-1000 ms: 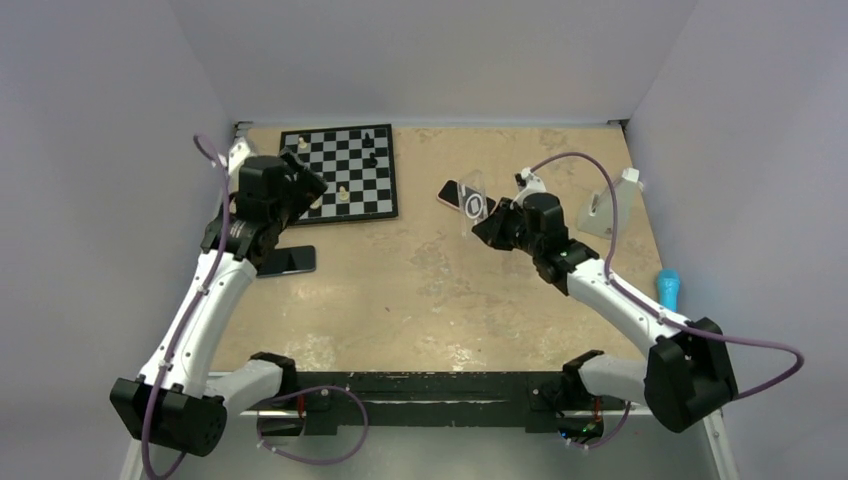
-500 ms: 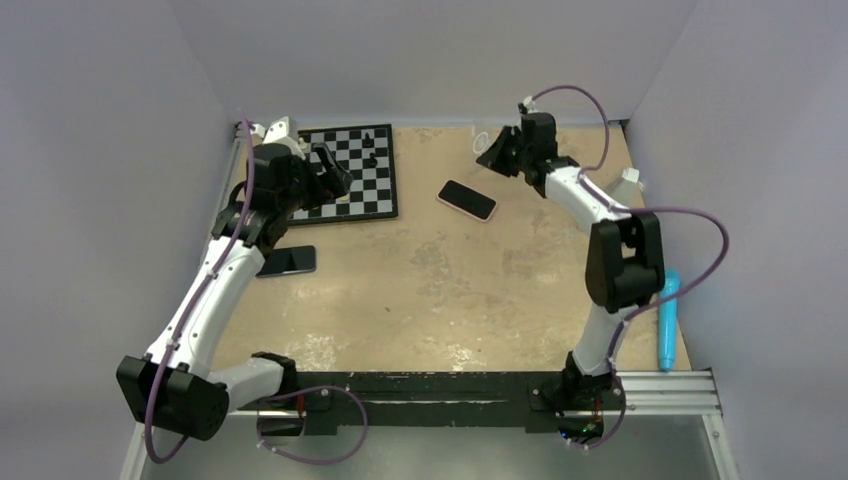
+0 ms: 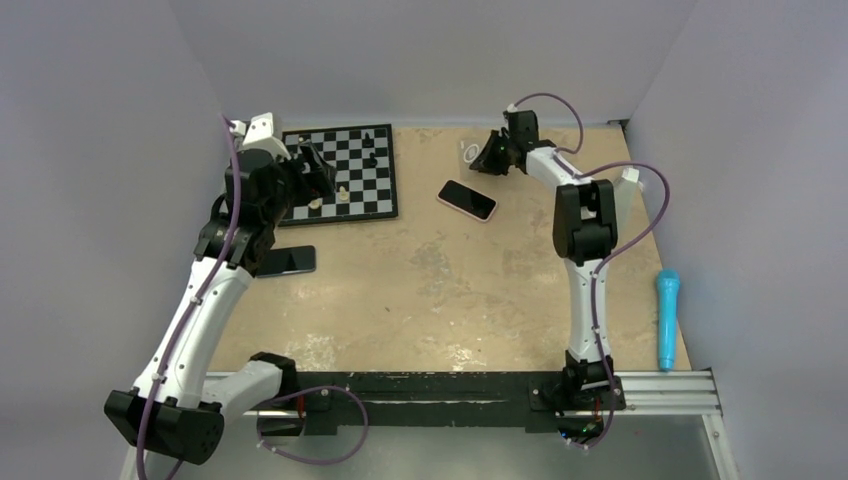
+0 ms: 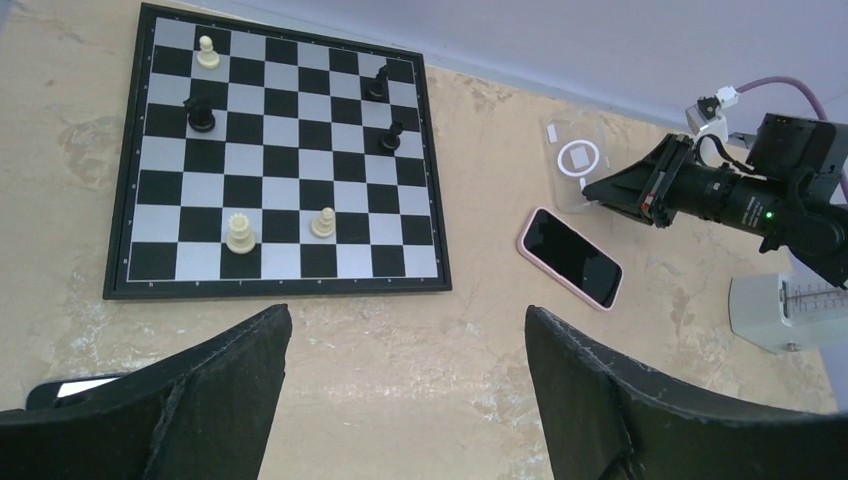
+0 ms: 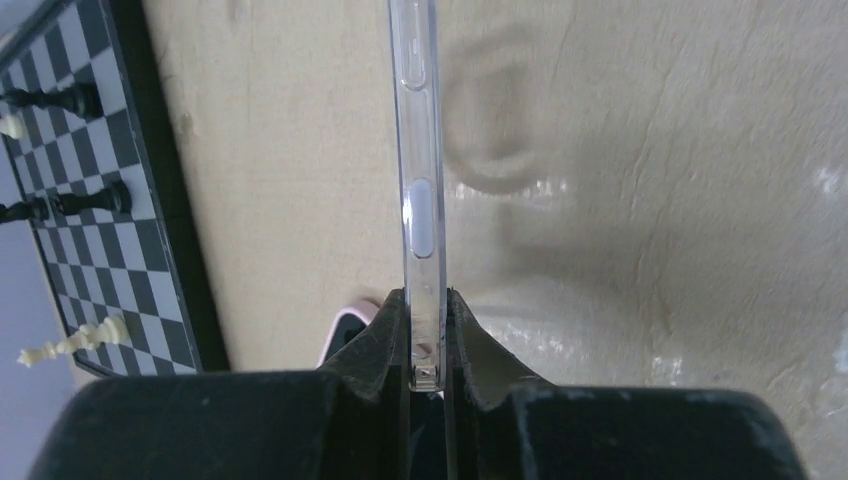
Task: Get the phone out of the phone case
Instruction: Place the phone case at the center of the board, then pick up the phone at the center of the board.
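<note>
The phone lies screen up on the table with its pink rim showing, bare of its shell; the left wrist view shows it as well. Behind it, at the far edge, my right gripper is shut on the phone case, a clear shell with a white ring. In the right wrist view the case stands edge-on between my fingers, gripper clamped on its end, a pink corner of the phone beside them. My left gripper hangs open above the chessboard, holding nothing.
A chessboard with several pieces lies at the back left. An all-black phone rests near the left arm. A white stand is at the back right, and a blue cylinder lies along the right edge.
My right arm has swung from beside the phone to the far back, carrying the case away from it. The phone stayed put. My left gripper shifted slightly back over the chessboard.
</note>
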Action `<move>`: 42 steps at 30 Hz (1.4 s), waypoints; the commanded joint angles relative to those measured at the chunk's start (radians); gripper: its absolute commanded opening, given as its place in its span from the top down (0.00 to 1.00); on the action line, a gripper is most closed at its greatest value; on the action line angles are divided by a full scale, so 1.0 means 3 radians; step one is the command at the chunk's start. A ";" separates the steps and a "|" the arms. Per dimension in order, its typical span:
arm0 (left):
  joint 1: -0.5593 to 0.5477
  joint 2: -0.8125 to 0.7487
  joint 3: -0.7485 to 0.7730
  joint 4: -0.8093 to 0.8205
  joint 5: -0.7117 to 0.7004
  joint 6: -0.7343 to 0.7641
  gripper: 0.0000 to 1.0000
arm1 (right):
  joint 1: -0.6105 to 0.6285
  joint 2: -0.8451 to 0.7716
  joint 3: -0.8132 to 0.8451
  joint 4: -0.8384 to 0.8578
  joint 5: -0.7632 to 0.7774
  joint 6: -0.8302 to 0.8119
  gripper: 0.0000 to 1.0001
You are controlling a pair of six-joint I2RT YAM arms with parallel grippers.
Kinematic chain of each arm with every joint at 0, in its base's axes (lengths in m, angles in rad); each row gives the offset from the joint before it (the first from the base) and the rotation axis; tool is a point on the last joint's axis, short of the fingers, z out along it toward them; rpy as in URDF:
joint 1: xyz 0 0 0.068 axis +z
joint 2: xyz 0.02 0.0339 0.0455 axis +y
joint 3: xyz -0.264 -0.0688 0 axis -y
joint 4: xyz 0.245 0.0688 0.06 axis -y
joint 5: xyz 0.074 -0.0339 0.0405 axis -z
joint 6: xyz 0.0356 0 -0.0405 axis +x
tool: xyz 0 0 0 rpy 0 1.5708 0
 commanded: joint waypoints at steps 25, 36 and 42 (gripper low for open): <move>0.0284 0.0195 0.0056 0.0148 0.0512 -0.0103 0.14 | 0.0073 -0.0591 -0.0646 -0.0345 -0.0320 -0.0940 0.11; 0.0284 0.0268 0.0030 0.0197 0.0671 -0.0143 0.14 | 0.0719 -0.0586 -0.0709 -0.0713 0.1027 -0.1316 0.09; 0.0284 0.0308 0.0035 0.0209 0.0749 -0.0156 0.14 | 0.0860 -0.0441 -0.0489 -0.0831 0.1261 -0.1377 0.07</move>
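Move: The pink-edged phone lies about 9 cm back and 2 cm left of the right hand, some 3 cm below it. The closed right fingers hold the clear phone case, its middle roughly 3 cm ahead and 1 cm left. The chessboard's middle is about 34 cm left and 2 cm back of this hand. From the left hand, that phone lies some 14 cm ahead, 31 cm right and 30 cm down. Almost in place, the right hand opens its fingers wide and lets go of the clear case, then swings back about 11 cm and left towards the pink-edged phone. It sinks slightly, rolling its left side down and turning some 20 degrees counter-clockwise, and the open fingers come down astride the phone, one against its edge. The empty left hand sinks about 2.5 cm, still open. ##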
